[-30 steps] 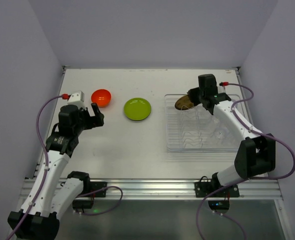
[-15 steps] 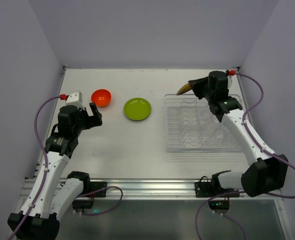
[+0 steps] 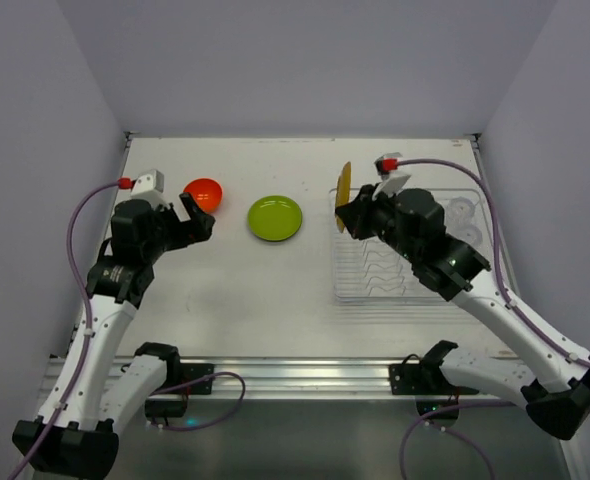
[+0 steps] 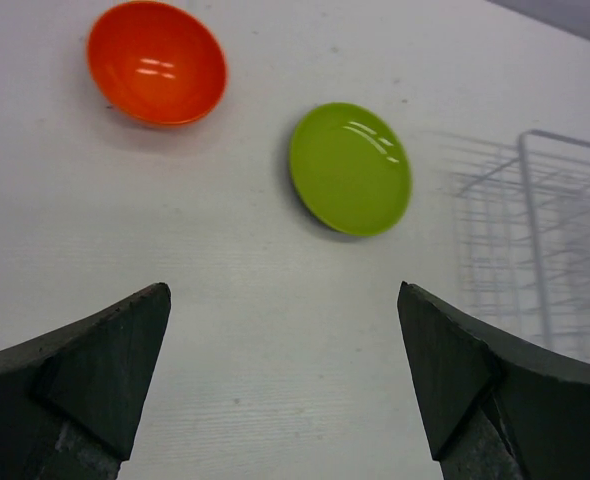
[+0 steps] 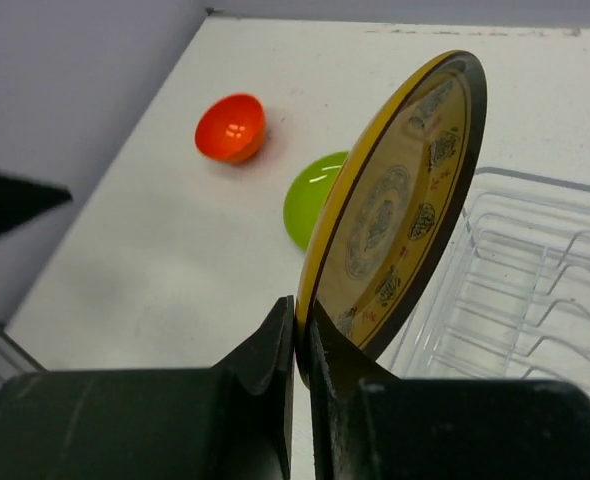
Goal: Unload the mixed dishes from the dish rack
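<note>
My right gripper (image 5: 301, 325) is shut on the rim of the patterned yellow-brown plate (image 5: 400, 205), which stands on edge in the air over the left end of the clear dish rack (image 5: 535, 285). From above, the plate (image 3: 344, 184) shows edge-on at the rack's (image 3: 412, 285) far left corner, held by the right gripper (image 3: 347, 215). The orange-red bowl (image 3: 203, 194) and the lime green plate (image 3: 275, 217) lie on the table. My left gripper (image 3: 192, 220) hangs open just near the bowl (image 4: 156, 62), nothing between its fingers; the green plate (image 4: 350, 167) lies ahead.
Clear cups (image 3: 465, 210) sit at the rack's far right end. White wire dividers (image 3: 390, 262) run across the rack. Grey walls close in the table on three sides.
The right arm has swung the patterned plate up out of the rack and leftward, turning it on edge. The left gripper has shifted slightly and stays open.
</note>
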You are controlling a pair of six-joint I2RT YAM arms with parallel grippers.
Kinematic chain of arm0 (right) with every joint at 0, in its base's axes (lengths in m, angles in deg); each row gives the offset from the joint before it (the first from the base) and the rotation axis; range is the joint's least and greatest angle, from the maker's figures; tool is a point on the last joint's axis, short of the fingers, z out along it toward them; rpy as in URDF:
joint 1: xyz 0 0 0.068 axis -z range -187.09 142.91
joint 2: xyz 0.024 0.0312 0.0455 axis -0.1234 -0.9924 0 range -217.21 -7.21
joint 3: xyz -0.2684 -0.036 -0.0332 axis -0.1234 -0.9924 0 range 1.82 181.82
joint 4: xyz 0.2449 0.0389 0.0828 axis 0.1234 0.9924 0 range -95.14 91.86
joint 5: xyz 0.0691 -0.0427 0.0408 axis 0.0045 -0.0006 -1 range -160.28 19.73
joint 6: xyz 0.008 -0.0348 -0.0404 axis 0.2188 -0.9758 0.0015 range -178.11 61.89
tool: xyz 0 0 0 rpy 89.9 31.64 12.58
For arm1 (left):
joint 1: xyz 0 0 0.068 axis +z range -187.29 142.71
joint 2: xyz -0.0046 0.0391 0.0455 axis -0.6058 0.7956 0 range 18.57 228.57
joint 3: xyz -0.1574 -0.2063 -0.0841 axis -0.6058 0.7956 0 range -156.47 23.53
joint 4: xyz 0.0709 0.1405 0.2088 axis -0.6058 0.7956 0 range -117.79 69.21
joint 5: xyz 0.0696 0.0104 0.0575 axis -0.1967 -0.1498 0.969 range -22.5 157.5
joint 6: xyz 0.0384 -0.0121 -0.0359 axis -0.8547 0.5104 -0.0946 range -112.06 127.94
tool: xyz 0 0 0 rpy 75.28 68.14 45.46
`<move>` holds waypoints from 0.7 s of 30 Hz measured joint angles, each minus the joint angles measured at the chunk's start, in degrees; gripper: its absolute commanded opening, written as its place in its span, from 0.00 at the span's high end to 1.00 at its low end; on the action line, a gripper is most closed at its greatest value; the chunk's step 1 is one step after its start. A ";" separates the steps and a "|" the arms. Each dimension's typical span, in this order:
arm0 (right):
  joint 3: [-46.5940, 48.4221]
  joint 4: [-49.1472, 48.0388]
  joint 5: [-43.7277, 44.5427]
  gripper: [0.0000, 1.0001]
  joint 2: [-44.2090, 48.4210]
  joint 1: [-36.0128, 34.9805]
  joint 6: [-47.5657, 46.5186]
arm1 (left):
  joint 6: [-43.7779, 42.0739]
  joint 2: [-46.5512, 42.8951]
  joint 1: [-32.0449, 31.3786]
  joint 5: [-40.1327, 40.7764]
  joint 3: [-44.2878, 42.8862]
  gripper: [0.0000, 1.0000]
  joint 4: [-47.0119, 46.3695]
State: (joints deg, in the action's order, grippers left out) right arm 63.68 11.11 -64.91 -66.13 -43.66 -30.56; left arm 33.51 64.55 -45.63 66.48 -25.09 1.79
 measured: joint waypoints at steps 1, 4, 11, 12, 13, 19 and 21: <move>-0.26 0.66 0.90 1.00 0.59 -3.19 -3.85 | 1.40 1.77 -0.02 -3.15 -1.73 0.00 -0.42; -1.62 2.08 4.72 1.00 0.90 -12.07 -15.34 | 6.80 8.26 -1.22 -12.02 -6.97 0.00 -4.17; -8.39 6.32 3.87 1.00 2.84 -21.44 -35.60 | 17.55 16.81 -12.09 -22.97 -15.08 0.00 -10.36; -9.33 6.47 4.13 1.00 3.30 -23.19 -37.68 | 18.62 17.29 -13.44 -23.54 -15.85 0.00 -11.06; -10.21 6.54 4.22 1.00 3.61 -25.00 -39.89 | 19.47 17.55 -14.75 -23.85 -16.24 0.00 -11.65; -11.80 5.14 10.34 1.00 1.64 -31.08 -48.46 | 23.02 18.51 -21.86 -22.14 -16.20 0.00 -12.33; -12.48 3.54 13.60 1.00 1.03 -32.76 -50.45 | 23.45 19.39 -24.55 -21.24 -16.00 0.02 -12.39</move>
State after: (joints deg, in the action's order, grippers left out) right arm 51.20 14.65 -51.31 -65.10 -76.43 -81.01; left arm 56.96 83.94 -70.17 45.24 -41.09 -10.60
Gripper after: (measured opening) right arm 0.079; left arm 0.997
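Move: The brown plate, already clear of the rack and gripped at its edge by the right hand, is some 33 cm to the left hand's right, 8 cm ahead and 9 cm higher. From the right hand, the open left gripper waits about 35 cm to the left, level fore and aft and 9 cm lower. The green plate lies on the table 16 cm ahead and 18 cm left of the right hand; the rack's middle is 8 cm ahead and 21 cm right of it. The right fingers keep their pinch on the brown plate's edge, drawing it back and down about 10 cm each and some 5 cm left, away from the rack, while the wrist rolls hard and swings counter-clockwise. The wide-open left hand sweeps about 21 cm right and some 9 cm up towards the plate, turning clockwise and rolling its left side down; it hasn't touched the plate yet. ##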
